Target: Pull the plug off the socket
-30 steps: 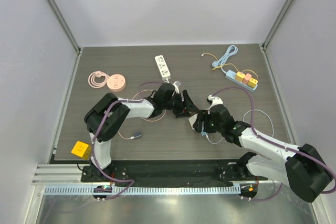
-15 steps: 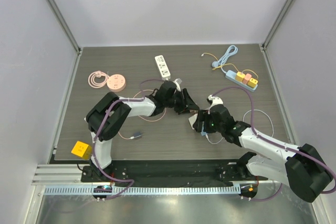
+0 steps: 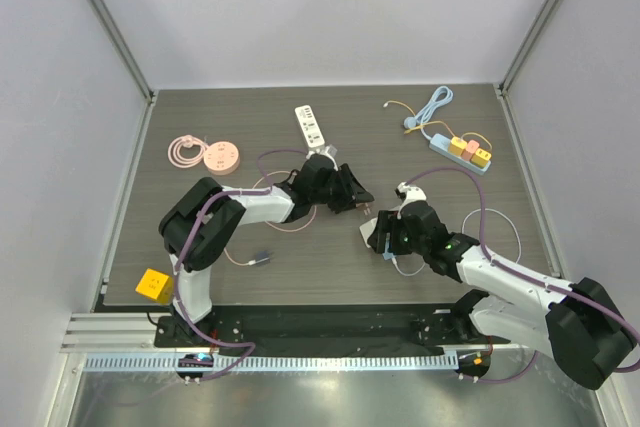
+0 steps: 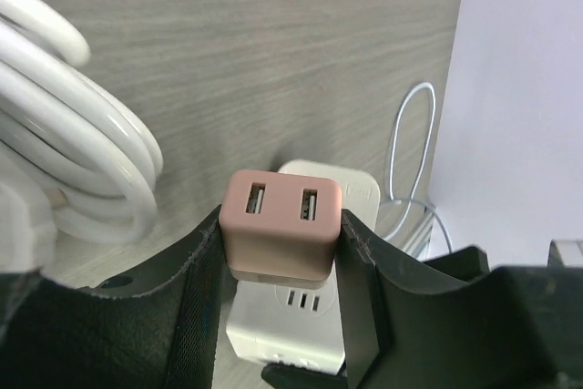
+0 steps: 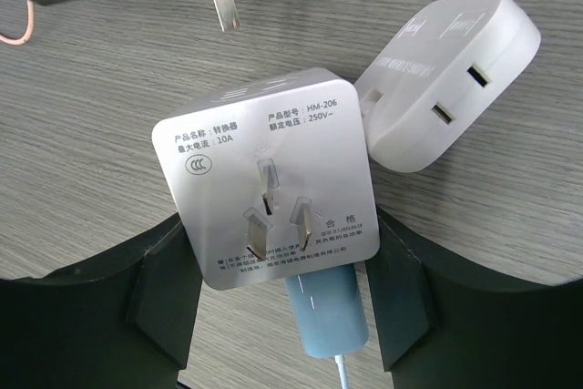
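Note:
The plug point(image 4: 282, 225) is a pink cube with two USB ports, and my left gripper point(image 4: 282, 248) is shut on its sides. Its metal prong point(image 5: 223, 2) shows bare at the top of the right wrist view, clear of the socket. The socket point(image 5: 269, 189) is a white cube adapter with three pins facing the camera and a blue plug point(image 5: 326, 316) on its underside. My right gripper point(image 5: 278, 266) is shut on it. From above, the left gripper point(image 3: 352, 199) and the right gripper point(image 3: 380, 234) sit a little apart at mid table.
A second white adapter point(image 5: 446, 79) lies beside the socket. On the table are a white power strip point(image 3: 311, 127), a pink round socket point(image 3: 220, 157) with coiled cable, a blue strip with coloured plugs point(image 3: 462, 152), a yellow cube point(image 3: 153, 285) and a coiled white cable point(image 4: 82, 152).
My left gripper has shut on the pink plug and drawn back a little, away from the socket. The right gripper has kept its hold and barely moved.

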Action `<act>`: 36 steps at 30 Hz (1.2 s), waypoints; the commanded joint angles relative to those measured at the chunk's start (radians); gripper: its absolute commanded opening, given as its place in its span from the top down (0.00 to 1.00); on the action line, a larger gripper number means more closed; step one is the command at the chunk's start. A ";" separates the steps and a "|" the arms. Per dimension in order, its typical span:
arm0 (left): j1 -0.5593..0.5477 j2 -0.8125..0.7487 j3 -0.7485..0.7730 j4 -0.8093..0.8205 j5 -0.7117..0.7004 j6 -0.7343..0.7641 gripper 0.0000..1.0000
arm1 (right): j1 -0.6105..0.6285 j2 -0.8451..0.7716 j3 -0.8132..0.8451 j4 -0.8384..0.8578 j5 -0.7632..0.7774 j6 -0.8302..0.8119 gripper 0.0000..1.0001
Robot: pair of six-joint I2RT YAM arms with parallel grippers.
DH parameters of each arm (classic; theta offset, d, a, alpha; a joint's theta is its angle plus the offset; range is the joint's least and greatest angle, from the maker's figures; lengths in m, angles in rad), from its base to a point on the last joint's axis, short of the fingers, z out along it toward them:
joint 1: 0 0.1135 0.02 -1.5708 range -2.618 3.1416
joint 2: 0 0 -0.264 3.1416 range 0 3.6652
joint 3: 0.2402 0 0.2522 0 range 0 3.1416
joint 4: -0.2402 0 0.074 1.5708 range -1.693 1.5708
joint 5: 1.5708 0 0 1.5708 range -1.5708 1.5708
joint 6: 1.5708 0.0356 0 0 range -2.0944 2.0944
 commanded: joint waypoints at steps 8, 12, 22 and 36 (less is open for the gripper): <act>0.083 -0.125 0.093 -0.119 -0.063 0.054 1.00 | 0.005 -0.046 -0.012 -0.009 0.045 0.033 0.99; 0.209 -0.214 0.104 -0.272 -0.025 0.140 1.00 | 0.005 -0.059 -0.016 -0.009 0.048 0.034 0.99; 0.300 -0.451 -0.006 -0.550 0.115 0.276 1.00 | 0.005 -0.040 -0.010 -0.009 0.042 0.030 0.99; 0.034 -0.639 -0.372 -0.667 -0.083 0.252 0.96 | 0.005 -0.017 -0.004 -0.003 0.030 0.025 0.99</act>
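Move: The left hand already holds the pink plug clear of the white socket, which sits about 6 cm back, 1 cm right and 3 cm below. Its open table spot lies some 14 cm back, 15 cm left and 6 cm below. At table height, the grey-blue plug is 13 cm back, 24 cm left; the coiled white cable 6 cm ahead, 9 cm left. From the right hand the spot is 7 cm back, 18 cm left, 3 cm below. Left hand carries the pink plug left, up and forward, then some 20 cm back and down towards open table. ##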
